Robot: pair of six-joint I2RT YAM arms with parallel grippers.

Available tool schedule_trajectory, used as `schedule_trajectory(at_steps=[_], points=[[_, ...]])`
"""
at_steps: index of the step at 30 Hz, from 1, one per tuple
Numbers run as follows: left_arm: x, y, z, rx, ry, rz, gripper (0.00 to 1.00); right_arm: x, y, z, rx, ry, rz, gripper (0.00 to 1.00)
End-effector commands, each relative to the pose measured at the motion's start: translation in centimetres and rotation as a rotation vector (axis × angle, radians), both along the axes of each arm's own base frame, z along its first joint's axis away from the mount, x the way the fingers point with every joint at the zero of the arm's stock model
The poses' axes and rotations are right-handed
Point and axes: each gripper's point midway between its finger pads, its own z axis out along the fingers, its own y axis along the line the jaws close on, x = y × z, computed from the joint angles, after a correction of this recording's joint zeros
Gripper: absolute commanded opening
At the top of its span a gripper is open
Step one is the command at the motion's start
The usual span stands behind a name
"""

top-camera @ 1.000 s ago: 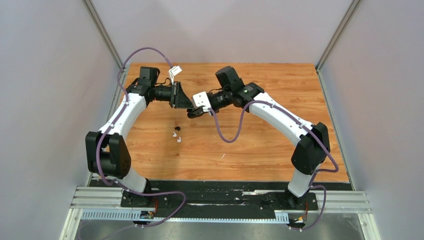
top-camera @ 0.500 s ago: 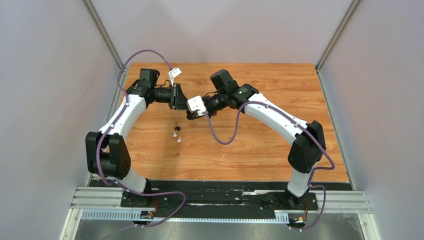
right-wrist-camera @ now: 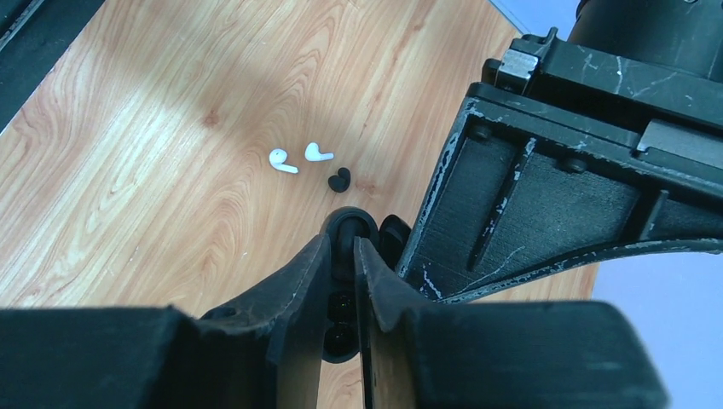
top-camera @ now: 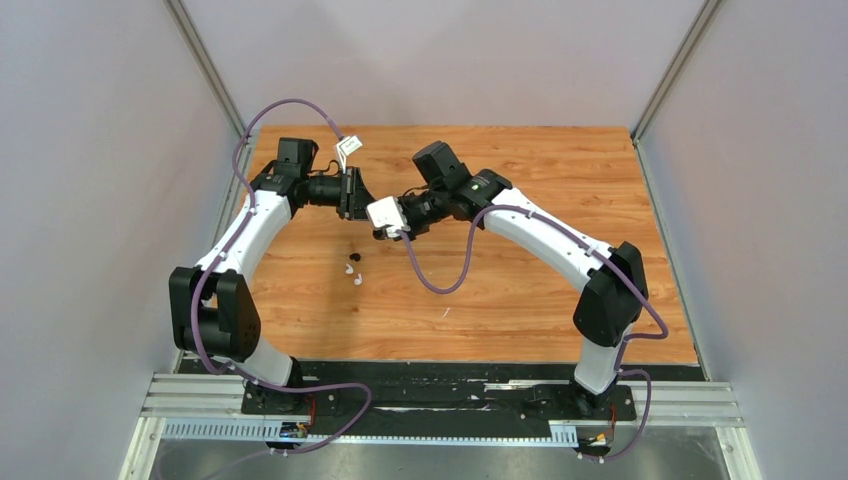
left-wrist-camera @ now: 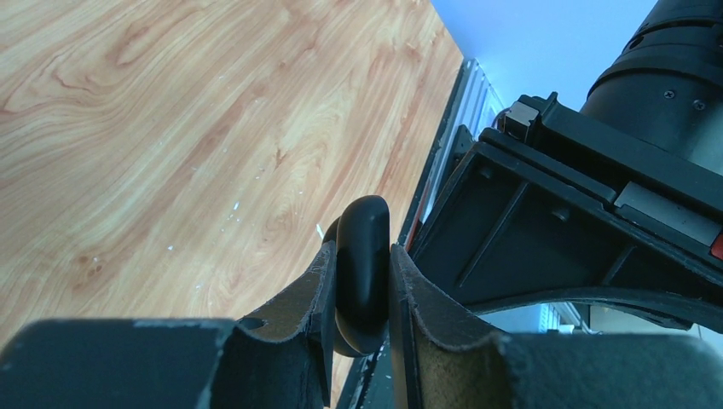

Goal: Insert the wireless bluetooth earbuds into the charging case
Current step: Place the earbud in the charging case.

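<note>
My left gripper (left-wrist-camera: 360,266) is shut on the black charging case (left-wrist-camera: 364,226), holding it on edge above the table. In the right wrist view the case (right-wrist-camera: 342,339) lies under my right gripper (right-wrist-camera: 343,245), its dark sockets showing through the narrow gap between the fingers. The right jaws stand slightly open, and I see nothing pinched between them. Both grippers meet above the table's middle in the top view, left gripper (top-camera: 368,208) beside right gripper (top-camera: 384,233). Two white earbuds (right-wrist-camera: 282,161) (right-wrist-camera: 317,153) and a black earbud (right-wrist-camera: 338,180) lie on the wood below them.
The loose earbuds show in the top view as a black one (top-camera: 353,257) and two white ones (top-camera: 349,269) (top-camera: 357,281). The wooden table (top-camera: 520,290) is walled at the left, right and back. The right arm's purple cable (top-camera: 440,285) hangs low over the wood.
The right arm has moved slightly left, keeping its gripper up against the left gripper and over the case. Its jaws have parted slightly. The left arm has held still.
</note>
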Motion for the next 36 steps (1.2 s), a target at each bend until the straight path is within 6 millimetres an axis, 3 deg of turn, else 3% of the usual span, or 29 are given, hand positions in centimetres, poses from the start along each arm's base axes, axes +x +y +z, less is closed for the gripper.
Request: schedule_trajectory(at_steps=[1, 7, 14, 18, 21, 23, 27, 28, 32, 36], points=[[-0.9, -0.3, 2.2, -0.032, -0.062, -0.027, 0.00, 0.4, 0.3, 3.9, 0.067, -0.090, -0.006, 0.22], [-0.6, -0.3, 2.0, -0.025, -0.067, -0.022, 0.00, -0.2, -0.5, 6.6, 0.118, -0.095, -0.034, 0.29], [-0.1, -0.1, 1.6, -0.003, -0.067, -0.008, 0.00, -0.3, -1.8, 11.4, 0.238, -0.055, -0.114, 0.36], [0.1, 0.3, 1.5, 0.031, -0.077, 0.006, 0.00, 1.7, -3.8, 14.3, 0.335, 0.091, -0.308, 0.38], [0.7, 1.4, 1.7, 0.069, -0.100, 0.039, 0.00, 4.3, -6.5, 14.6, 0.415, 0.314, -0.514, 0.43], [0.8, 2.7, 1.4, 0.106, -0.078, 0.072, 0.00, 6.0, -8.3, 13.3, 0.441, 0.424, -0.615, 0.44], [1.3, 6.0, 1.2, 0.187, -0.073, 0.171, 0.00, 8.8, -10.2, 8.0, 0.395, 0.581, -0.751, 0.44], [1.9, 7.7, 1.1, 0.213, -0.075, 0.224, 0.00, 9.1, -10.3, 6.6, 0.375, 0.616, -0.764, 0.44], [0.9, 10.2, 1.6, 0.276, -0.082, 0.294, 0.00, 8.8, -8.8, 1.4, 0.277, 0.774, -0.732, 0.42], [-0.7, 11.0, 1.9, 0.315, -0.084, 0.316, 0.00, 7.9, -6.4, -2.4, 0.187, 0.839, -0.578, 0.41]])
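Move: The right fingers, already parted, are at the charging case that the left hand grips; it lies about 1 cm left of the right hand point and 2 cm below, and some 2 cm right of the left one. The remaining black earbud is roughly 6 cm ahead, 7 cm left and 22 cm below either hand; the white earbuds lie 3 and 6 cm nearer the base than it, about level with it and 1 cm to its right. The right hand opens wider and backs out of the case, rising about 12 cm at first, then arcing forward and to the right while turning some 45 degrees clockwise, and finally sinks fast to about its starting height with its fingers tipping down, open and empty. The left hand holds nearly still until the right is clear, then keeps its grip and carries the case about 10 cm to the left, yawing some 20 degrees counter-clockwise and rolling its left side up. ##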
